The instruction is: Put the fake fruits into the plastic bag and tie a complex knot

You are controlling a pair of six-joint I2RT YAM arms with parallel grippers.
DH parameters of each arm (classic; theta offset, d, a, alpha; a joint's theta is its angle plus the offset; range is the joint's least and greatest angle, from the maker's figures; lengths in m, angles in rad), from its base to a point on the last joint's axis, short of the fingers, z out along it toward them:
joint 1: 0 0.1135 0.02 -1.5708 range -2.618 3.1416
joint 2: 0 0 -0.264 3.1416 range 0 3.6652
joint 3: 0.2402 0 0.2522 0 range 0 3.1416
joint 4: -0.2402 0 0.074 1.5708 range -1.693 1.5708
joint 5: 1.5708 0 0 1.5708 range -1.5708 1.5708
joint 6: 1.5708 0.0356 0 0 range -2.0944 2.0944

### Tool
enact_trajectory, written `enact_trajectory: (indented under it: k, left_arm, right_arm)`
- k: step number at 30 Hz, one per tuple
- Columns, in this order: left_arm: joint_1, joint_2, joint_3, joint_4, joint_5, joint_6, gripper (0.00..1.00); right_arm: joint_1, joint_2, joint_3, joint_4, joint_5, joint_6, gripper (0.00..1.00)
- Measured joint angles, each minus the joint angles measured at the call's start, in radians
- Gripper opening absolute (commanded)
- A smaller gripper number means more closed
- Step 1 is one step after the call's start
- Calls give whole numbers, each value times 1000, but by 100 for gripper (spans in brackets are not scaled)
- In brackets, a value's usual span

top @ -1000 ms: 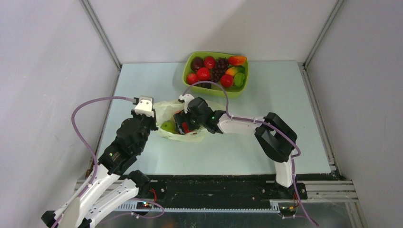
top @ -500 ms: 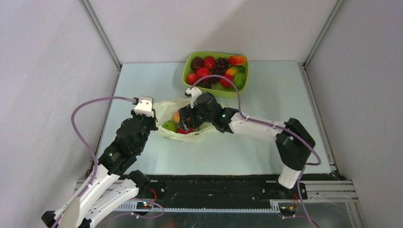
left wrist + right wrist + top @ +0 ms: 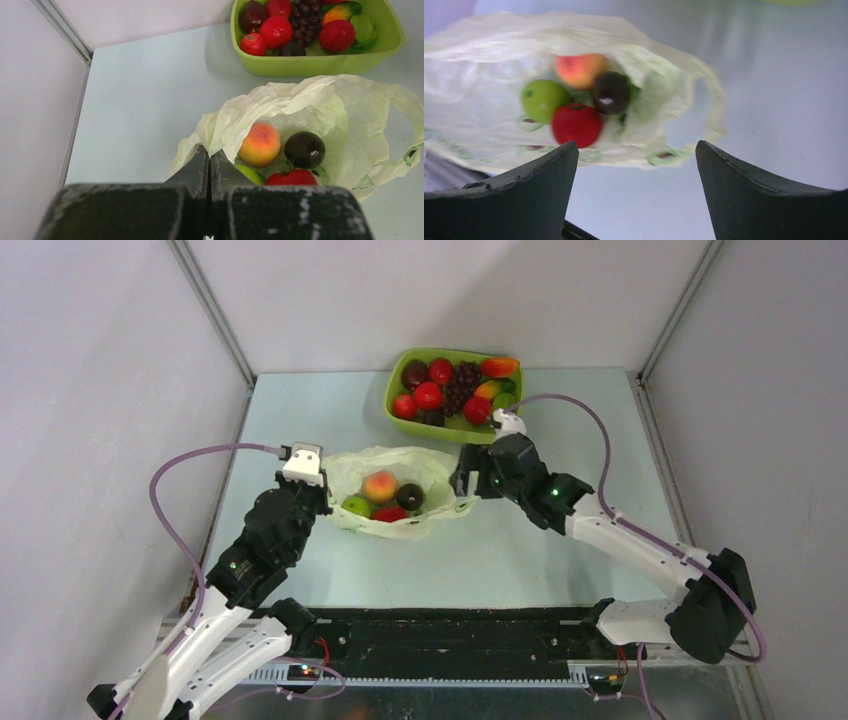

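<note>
The pale plastic bag (image 3: 437, 469) lies open on the table, and no knot is in view. Inside it sit a peach (image 3: 379, 486), a dark plum (image 3: 409, 496), a green apple (image 3: 355, 506) and a red apple (image 3: 389, 514). My left gripper (image 3: 323, 502) is shut on the bag's left rim (image 3: 227, 131), its fingertips (image 3: 200, 159) pinching the film beside the peach (image 3: 259, 144). My right gripper (image 3: 462, 481) stands open just right of the bag. In the right wrist view that gripper (image 3: 636, 147) is empty, with the bag (image 3: 479, 95) and red apple (image 3: 576, 125) beyond it.
A lime-green tray (image 3: 447, 432) at the back holds more fruits: red apples (image 3: 428, 395), grapes (image 3: 461, 386) and others. One bag handle loop (image 3: 715, 107) lies toward the right gripper. Grey walls close in the table on three sides.
My right gripper has pulled out of the bag and swung back to the right, still open. The peach and plum now lie uncovered in the bag. The left gripper has kept its hold.
</note>
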Motion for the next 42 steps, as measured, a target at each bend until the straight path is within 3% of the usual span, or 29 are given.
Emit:
enact_trajectory:
  k: [8,20,35,37,39,42]
  left_arm:
    - [0,6,0,0,0,0,0]
    - [0,7,0,0,0,0,0]
    - [0,7,0,0,0,0,0]
    - [0,7,0,0,0,0,0]
    - [0,7,0,0,0,0,0]
    - [0,8,0,0,0,0,0]
  right_arm:
    - [-72,-108,-245,-35,81,127,83]
    - [-88,-70,-254,89,65,146,75]
    - [-88,39,-254,194,64,143,57]
    - [-88,55,-254,209,64,137,50]
    - [-88,75,-254,231,64,130,36]
    - [-90,108,-250,243,55,107,7]
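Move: The bag's free right handle lies about 10 cm below the open right fingers, some 3 cm to their right and 2 cm farther out. In the bag, the avocado is roughly 12 cm left, 3 cm ahead and 15 cm below, the tomato 17 cm left and level fore-and-aft. The fruit box sits about 26 cm ahead, 2 cm left. From the left hand, the handle is some 32 cm right, level fore-and-aft and about 14 cm lower. The right fingers close on the outer edge of the bag's free handle, pinching the plastic between their tips. To get there the hand swings right about 7 cm while sinking as far and drawing back a little, turning some 10 degrees clockwise, then eases forward about 4 cm and left 3 cm and sinks again at the end. The left hand stays still, keeping its pinch on the bag's left rim. ##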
